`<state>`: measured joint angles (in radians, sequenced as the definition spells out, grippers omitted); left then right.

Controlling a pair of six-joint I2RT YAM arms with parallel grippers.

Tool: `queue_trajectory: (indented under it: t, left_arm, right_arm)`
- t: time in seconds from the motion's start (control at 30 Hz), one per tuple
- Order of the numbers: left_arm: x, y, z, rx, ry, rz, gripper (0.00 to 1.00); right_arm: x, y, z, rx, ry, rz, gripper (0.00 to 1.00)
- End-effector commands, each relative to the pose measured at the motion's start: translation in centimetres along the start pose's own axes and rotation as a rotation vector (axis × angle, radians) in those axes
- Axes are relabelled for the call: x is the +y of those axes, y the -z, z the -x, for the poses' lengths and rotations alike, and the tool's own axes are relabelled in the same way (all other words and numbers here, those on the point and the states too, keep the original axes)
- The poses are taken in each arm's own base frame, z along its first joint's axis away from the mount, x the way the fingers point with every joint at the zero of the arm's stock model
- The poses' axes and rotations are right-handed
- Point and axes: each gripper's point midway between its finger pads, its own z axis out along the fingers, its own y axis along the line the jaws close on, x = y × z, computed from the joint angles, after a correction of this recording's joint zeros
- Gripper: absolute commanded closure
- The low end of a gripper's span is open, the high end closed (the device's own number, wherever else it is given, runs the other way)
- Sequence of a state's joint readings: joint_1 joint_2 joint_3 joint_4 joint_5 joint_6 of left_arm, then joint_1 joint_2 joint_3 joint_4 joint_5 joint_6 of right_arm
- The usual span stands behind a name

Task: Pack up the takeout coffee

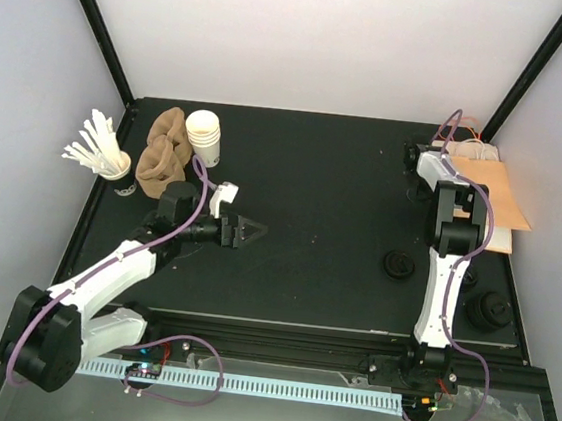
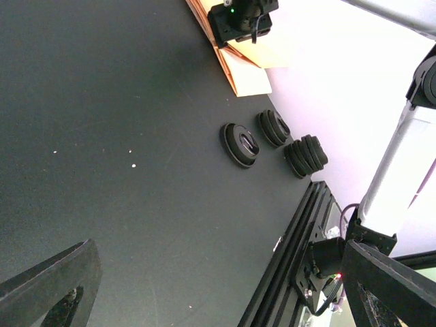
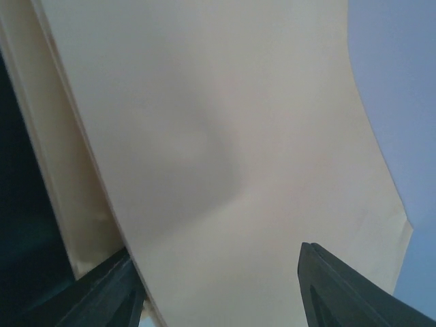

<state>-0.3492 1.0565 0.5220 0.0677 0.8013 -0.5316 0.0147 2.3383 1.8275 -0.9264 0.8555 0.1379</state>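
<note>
The takeout coffee is out of view in every frame. A brown paper bag [image 1: 501, 193] lies flat at the back right of the table. My right gripper [image 1: 465, 155] is at the bag's left edge. In the right wrist view the bag's pale panel [image 3: 225, 136] fills the picture. The right gripper [image 3: 218, 293] stands open there, one finger at the panel's left edge and the other over its face. My left gripper [image 1: 250, 231] hovers open over the bare mat at centre left. Nothing lies between the wide-apart fingers of the left gripper [image 2: 218, 300].
A stack of lidless white cups [image 1: 205, 134], brown sleeves [image 1: 162, 154] and a dark cup of white stirrers [image 1: 115, 167] stand at the back left. Black lids [image 1: 398, 265] and lid stacks [image 1: 487, 311] lie near the right arm; these lids [image 2: 240, 144] also show in the left wrist view.
</note>
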Motion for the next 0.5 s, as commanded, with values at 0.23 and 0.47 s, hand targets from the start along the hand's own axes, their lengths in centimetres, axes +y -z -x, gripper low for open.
queue_trajectory:
  t: [0.23, 0.47]
  left_arm:
    - [-1.8, 0.1, 1.7, -0.034, -0.073, -0.037, 0.01]
    - [-2.4, 0.9, 1.9, -0.055, -0.082, -0.028, 0.01]
  right_arm:
    - [-5.4, 1.7, 1.7, -0.050, -0.050, -0.237, 0.90]
    - [-9.4, 9.5, 2.6, -0.205, -0.117, -0.290, 0.99]
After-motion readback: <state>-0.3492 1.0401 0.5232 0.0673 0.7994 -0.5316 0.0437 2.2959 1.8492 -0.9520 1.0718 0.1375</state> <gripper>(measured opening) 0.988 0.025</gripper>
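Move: The paper bags lie flat under my right hand: the top one's middle is about 9 cm nearer the base, 4 cm to the right and 2 cm lower, with its far left corner by my open fingers. Of the black lids, one is some 27 cm back and 18 cm left, another about 28 cm back and 3 cm left. From my left hand the bag is roughly 14 cm ahead, 53 cm right and 15 cm down. With my right hand I ease about 1 cm to the right and barely down at the far left part of the top bag, shut the fingers from well open to closed, pinching its paper edge, then lift about 5 cm straight up while the fingertips, pointing right and down, tip up some 10 degrees. ##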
